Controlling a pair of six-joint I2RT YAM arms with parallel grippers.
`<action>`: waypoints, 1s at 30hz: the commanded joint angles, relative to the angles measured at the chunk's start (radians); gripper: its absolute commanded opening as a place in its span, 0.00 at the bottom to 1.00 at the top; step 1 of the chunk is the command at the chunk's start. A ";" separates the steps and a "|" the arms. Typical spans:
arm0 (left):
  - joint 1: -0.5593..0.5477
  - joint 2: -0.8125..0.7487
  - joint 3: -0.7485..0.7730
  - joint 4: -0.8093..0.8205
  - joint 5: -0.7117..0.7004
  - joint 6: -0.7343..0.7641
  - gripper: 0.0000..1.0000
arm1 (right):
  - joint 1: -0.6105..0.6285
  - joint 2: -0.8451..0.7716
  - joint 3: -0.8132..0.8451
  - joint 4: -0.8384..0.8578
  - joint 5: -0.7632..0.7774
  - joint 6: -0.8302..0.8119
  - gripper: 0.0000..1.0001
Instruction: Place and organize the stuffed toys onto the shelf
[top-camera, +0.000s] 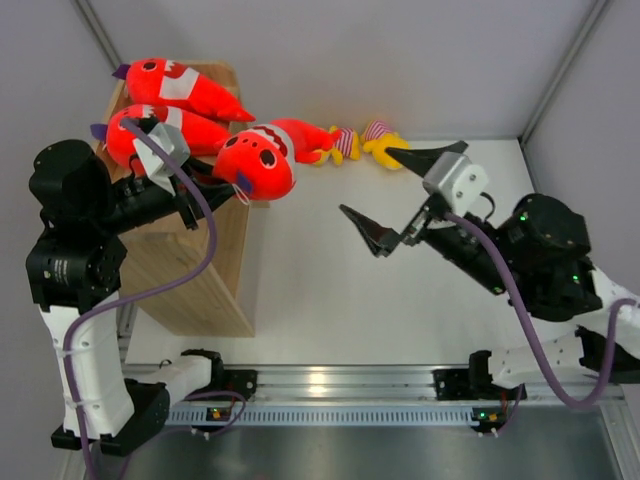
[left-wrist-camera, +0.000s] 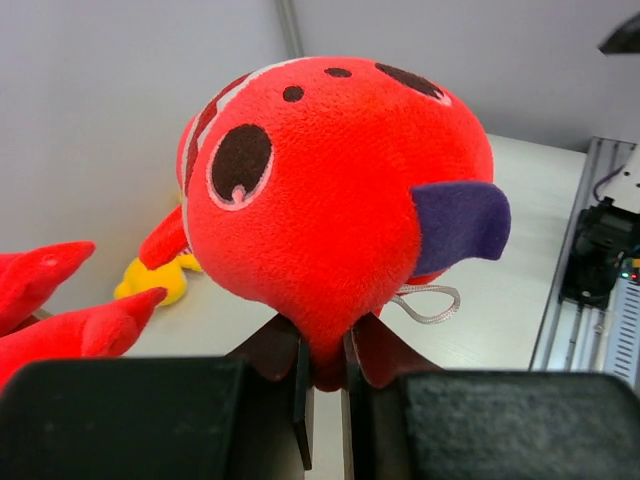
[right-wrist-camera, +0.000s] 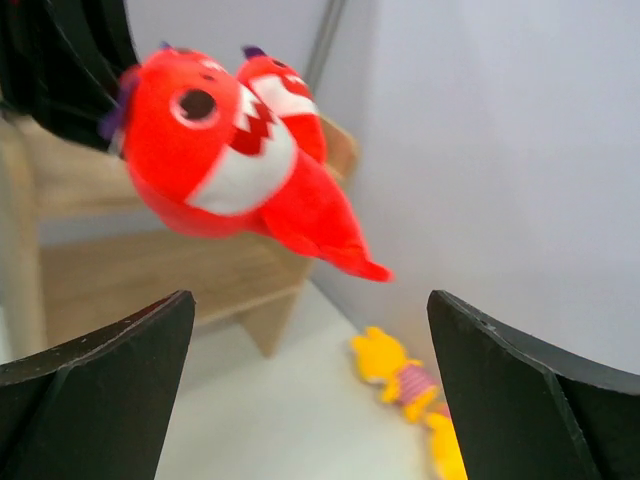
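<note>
My left gripper (top-camera: 222, 186) (left-wrist-camera: 325, 362) is shut on the underside of a red plush shark (top-camera: 260, 158) (left-wrist-camera: 330, 200) and holds it in the air beside the shelf (top-camera: 205, 270), above the table. Two more red sharks (top-camera: 180, 85) (top-camera: 160, 130) lie on the shelf's top tray. Two small yellow striped toys (top-camera: 338, 143) (top-camera: 382, 146) lie on the table by the back wall. My right gripper (top-camera: 368, 182) (right-wrist-camera: 310, 300) hangs open and empty to the right of the held shark (right-wrist-camera: 215, 160), near the yellow toys (right-wrist-camera: 398, 368).
The light wooden shelf (right-wrist-camera: 150, 265) stands at the left against the wall. Grey walls close off the back and both sides. A metal rail (top-camera: 330, 385) with the arm bases runs along the near edge.
</note>
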 joint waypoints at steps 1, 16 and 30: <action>0.000 0.000 -0.022 0.061 0.113 -0.061 0.00 | 0.010 -0.054 -0.052 -0.183 0.088 -0.431 1.00; 0.001 -0.081 -0.094 0.064 0.121 -0.069 0.00 | -0.241 0.124 -0.066 -0.116 -0.196 -0.828 0.99; 0.001 -0.081 -0.096 0.063 0.127 -0.072 0.00 | -0.354 0.141 -0.106 0.043 -0.382 -0.886 0.99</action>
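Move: The red toy, pinched by its head end in the left fingers, has its middle about 5 cm ahead, 8 cm right of and 1 cm below the left hand. From the open right hand it is roughly 12 cm left, 7 cm ahead and 3 cm lower. Two toys lie on the shelf some 6 cm below the left hand: the near shelf toy 13 cm ahead, 9 cm left; the far shelf toy 20 cm ahead, 7 cm left. Open right hand goes 11 cm forward and down towards toy's tail, rolling; left, still pinching, backs 4 cm. ##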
